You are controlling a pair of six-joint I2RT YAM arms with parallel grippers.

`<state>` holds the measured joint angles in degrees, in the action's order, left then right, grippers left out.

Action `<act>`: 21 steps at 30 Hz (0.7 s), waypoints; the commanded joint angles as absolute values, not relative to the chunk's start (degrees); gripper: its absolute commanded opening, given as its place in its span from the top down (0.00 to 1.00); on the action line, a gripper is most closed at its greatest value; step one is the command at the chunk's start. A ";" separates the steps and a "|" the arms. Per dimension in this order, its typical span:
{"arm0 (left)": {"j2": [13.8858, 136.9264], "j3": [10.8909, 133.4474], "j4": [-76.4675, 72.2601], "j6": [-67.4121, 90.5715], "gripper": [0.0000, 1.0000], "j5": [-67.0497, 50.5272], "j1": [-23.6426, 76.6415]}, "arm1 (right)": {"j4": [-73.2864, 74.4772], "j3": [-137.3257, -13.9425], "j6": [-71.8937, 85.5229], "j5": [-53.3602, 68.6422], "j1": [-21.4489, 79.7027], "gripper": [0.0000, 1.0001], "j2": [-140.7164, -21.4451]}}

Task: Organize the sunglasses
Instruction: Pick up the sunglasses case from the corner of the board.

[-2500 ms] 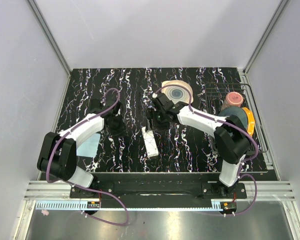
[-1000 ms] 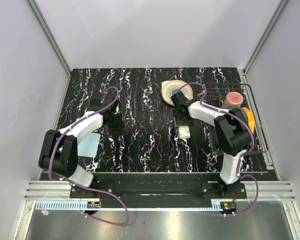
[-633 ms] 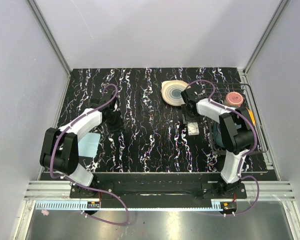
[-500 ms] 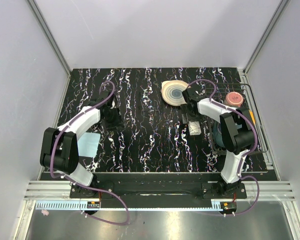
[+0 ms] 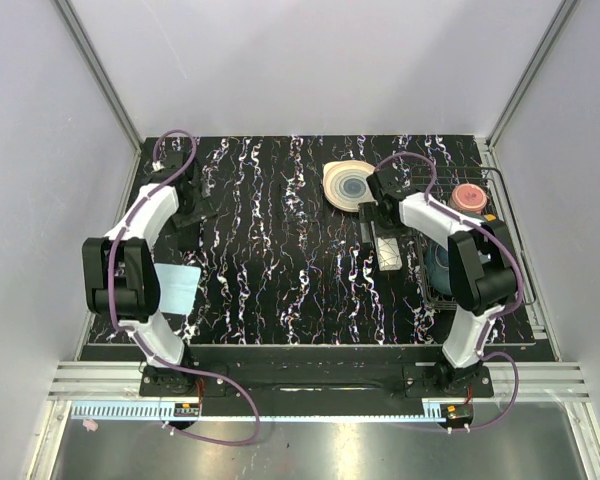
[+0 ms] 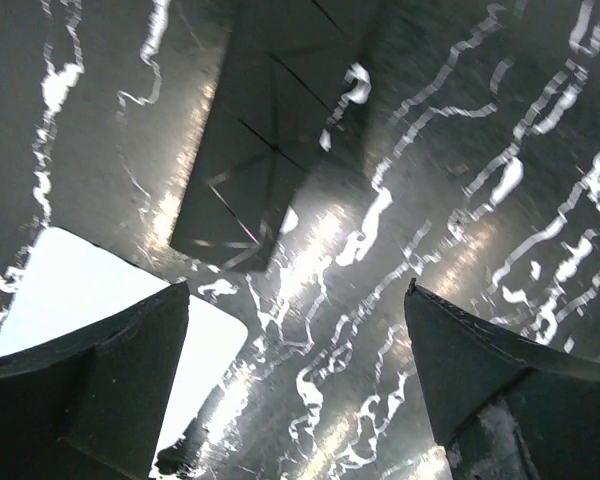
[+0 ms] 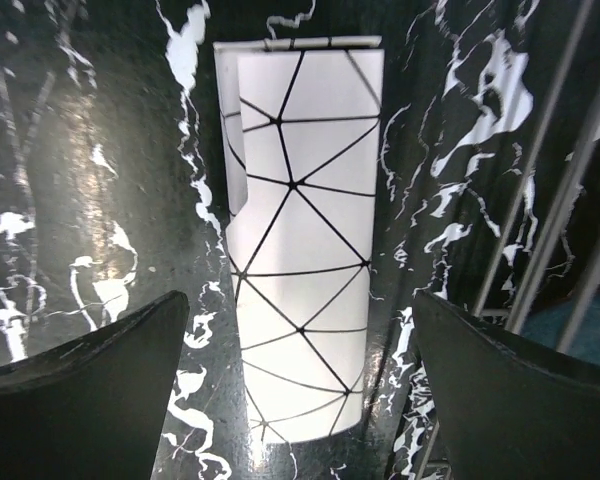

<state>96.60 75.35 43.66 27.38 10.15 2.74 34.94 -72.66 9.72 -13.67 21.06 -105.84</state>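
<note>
The sunglasses are out of view in every frame. My right gripper point(image 5: 372, 222) point(image 7: 300, 385) hangs open over a white oblong box point(image 5: 388, 252) point(image 7: 300, 230) patterned with black triangle lines. The box lies flat on the table beside the wire rack, and the fingers point(image 7: 90, 390) stand wide on either side of it without touching. My left gripper point(image 5: 192, 212) point(image 6: 295, 385) is open at the far left of the table with nothing between its fingers. A flat black case point(image 6: 265, 165) with the same line pattern lies just beyond it.
A pale blue sheet point(image 5: 177, 290) point(image 6: 70, 290) lies at the left near the front. A ringed plate point(image 5: 346, 184) sits behind the right gripper. The wire rack point(image 5: 513, 262) point(image 7: 565, 190) at the right holds a pink bowl point(image 5: 469, 196) and other dishes.
The right gripper carried the white box to the right, set it down beside the rack and opened. The left arm swung out to the far left and its gripper opened.
</note>
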 commanded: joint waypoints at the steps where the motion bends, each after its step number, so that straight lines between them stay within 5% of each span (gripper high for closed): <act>1: 101.94 80.76 44.65 25.31 0.06 14.94 0.09 | 38.67 -77.86 10.63 -14.15 20.65 0.00 -100.02; 17: 118.12 89.47 43.07 16.44 0.01 18.38 -1.85 | 40.52 -82.09 12.48 -8.79 20.74 0.00 -94.48; 21: 119.97 88.86 42.80 16.61 0.14 16.26 -1.76 | 40.43 -81.39 12.83 -8.52 20.66 0.00 -94.48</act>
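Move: The black sunglasses case lies about 7 cm ahead of my left hand, 5 cm to its left and some 8 cm below, running lengthwise away from me. The pale cloth is about 13 cm back from this hand and 4 cm to its left, down on the table. From my right hand the black case is some 48 cm to the left and 8 cm ahead; the white case lies just under that hand, its middle about 2 cm ahead and 3 cm below. I bring my wide-open left hand down about 7 cm, first swinging left and forward, then sinking almost straight, until my fingers come around the nearer half of the black case; the wrist tilts some 15 degrees on the way, fingers pointing more steeply down. Meanwhile I lift my open, empty right hand about 9 cm clear of the white case. ##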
